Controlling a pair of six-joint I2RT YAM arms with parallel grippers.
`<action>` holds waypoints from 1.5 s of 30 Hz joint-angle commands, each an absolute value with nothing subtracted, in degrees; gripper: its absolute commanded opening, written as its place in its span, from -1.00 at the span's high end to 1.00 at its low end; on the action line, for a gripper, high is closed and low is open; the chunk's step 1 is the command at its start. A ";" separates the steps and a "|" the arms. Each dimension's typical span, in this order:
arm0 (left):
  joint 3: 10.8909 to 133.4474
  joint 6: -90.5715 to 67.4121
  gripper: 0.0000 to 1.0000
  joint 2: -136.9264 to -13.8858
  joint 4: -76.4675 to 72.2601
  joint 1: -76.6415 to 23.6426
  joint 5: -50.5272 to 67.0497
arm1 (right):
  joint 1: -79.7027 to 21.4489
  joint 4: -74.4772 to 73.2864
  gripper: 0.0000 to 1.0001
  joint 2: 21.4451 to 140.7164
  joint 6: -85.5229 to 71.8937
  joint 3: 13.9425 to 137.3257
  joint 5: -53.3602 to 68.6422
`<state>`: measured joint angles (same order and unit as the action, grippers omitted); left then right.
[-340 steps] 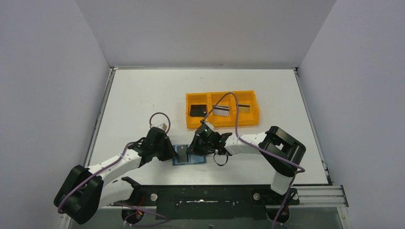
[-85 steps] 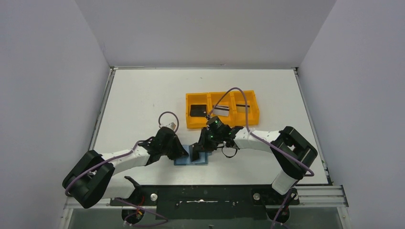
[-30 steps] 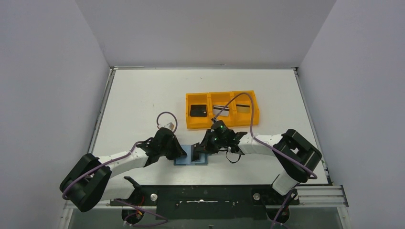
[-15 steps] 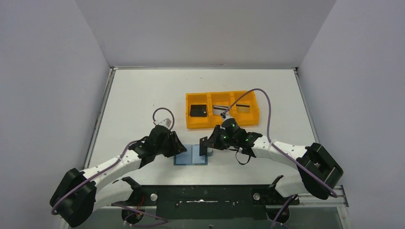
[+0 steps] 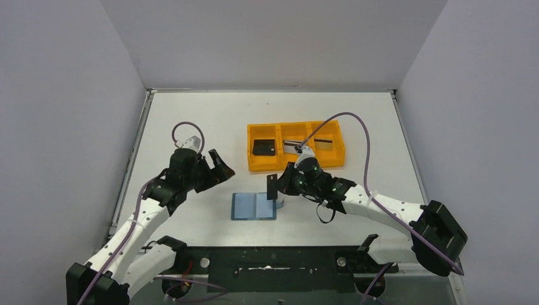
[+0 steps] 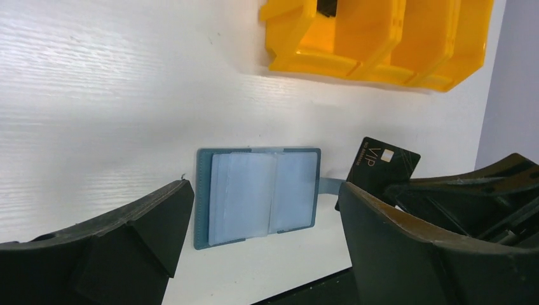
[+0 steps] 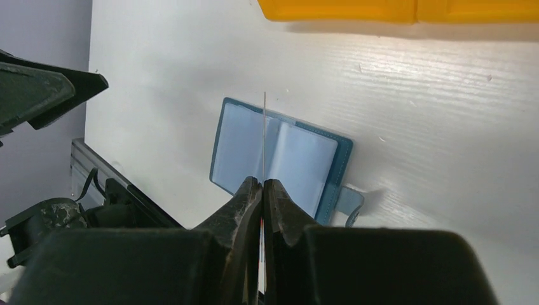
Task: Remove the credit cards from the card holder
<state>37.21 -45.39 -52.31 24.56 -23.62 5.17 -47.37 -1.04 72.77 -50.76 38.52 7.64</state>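
The teal card holder (image 5: 253, 206) lies open and flat on the white table, its pale blue pockets facing up (image 6: 257, 194). My right gripper (image 5: 279, 185) is shut on a black credit card (image 5: 272, 186), held upright just above the holder's right edge by the snap tab. That card appears edge-on between the shut fingers (image 7: 262, 190) in the right wrist view, and face-on (image 6: 383, 164) in the left wrist view. My left gripper (image 5: 216, 166) is open and empty, raised up and to the left of the holder. More credit cards lie in the orange tray: one black (image 5: 263, 147), one silver (image 5: 293, 148), one gold.
The orange three-compartment tray (image 5: 295, 166) stands behind the holder at centre right, close to the right gripper. The black frame at the table's near edge (image 5: 273, 260) runs just in front of the holder. Grey walls enclose the table on three sides.
My left gripper opened, let go of the holder and swung up to the left. My right gripper drew the black card out of the holder and to the right.
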 commanded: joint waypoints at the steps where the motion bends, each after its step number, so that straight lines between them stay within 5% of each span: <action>1: 42.99 -38.87 -0.73 -50.06 28.71 -18.90 7.76 | -48.13 3.98 1.00 67.58 -45.64 38.86 1.83; 13: 43.60 -31.46 -0.77 -43.46 32.58 -12.64 1.48 | -47.99 9.02 1.00 64.95 -16.43 42.93 -7.29; 32: 38.69 -34.95 -0.79 -34.62 33.04 -13.17 -3.88 | -48.94 1.00 1.00 96.00 40.07 68.28 -3.52; 45: 38.67 -35.77 -0.80 -32.72 33.67 -13.13 -7.19 | -47.81 4.46 1.00 107.59 53.59 71.93 -4.96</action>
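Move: The right hand already holds the black card it has taken out. The yellow box's left compartment, with black cards in it, lies about 20 cm ahead of that hand, 5 cm left and 9 cm below. The middle compartment stands level with it, some 12 cm farther right; the open card holder lies about 4 cm back and 8 cm left of the hand, 10 cm below. From the left hand, the left compartment is roughly 17 cm ahead, 14 cm right and 11 cm lower. Still pinching the black card, the right hand carries it forward about 16 cm and slightly left, from beside the card holder to the box's left compartment, arching up some 8 cm and then sinking about 10 cm, while rolling roughly 100 degrees counter-clockwise about its fingers; they stay shut. The empty, open left hand backs off some 9 cm left, rising about 4 cm. ##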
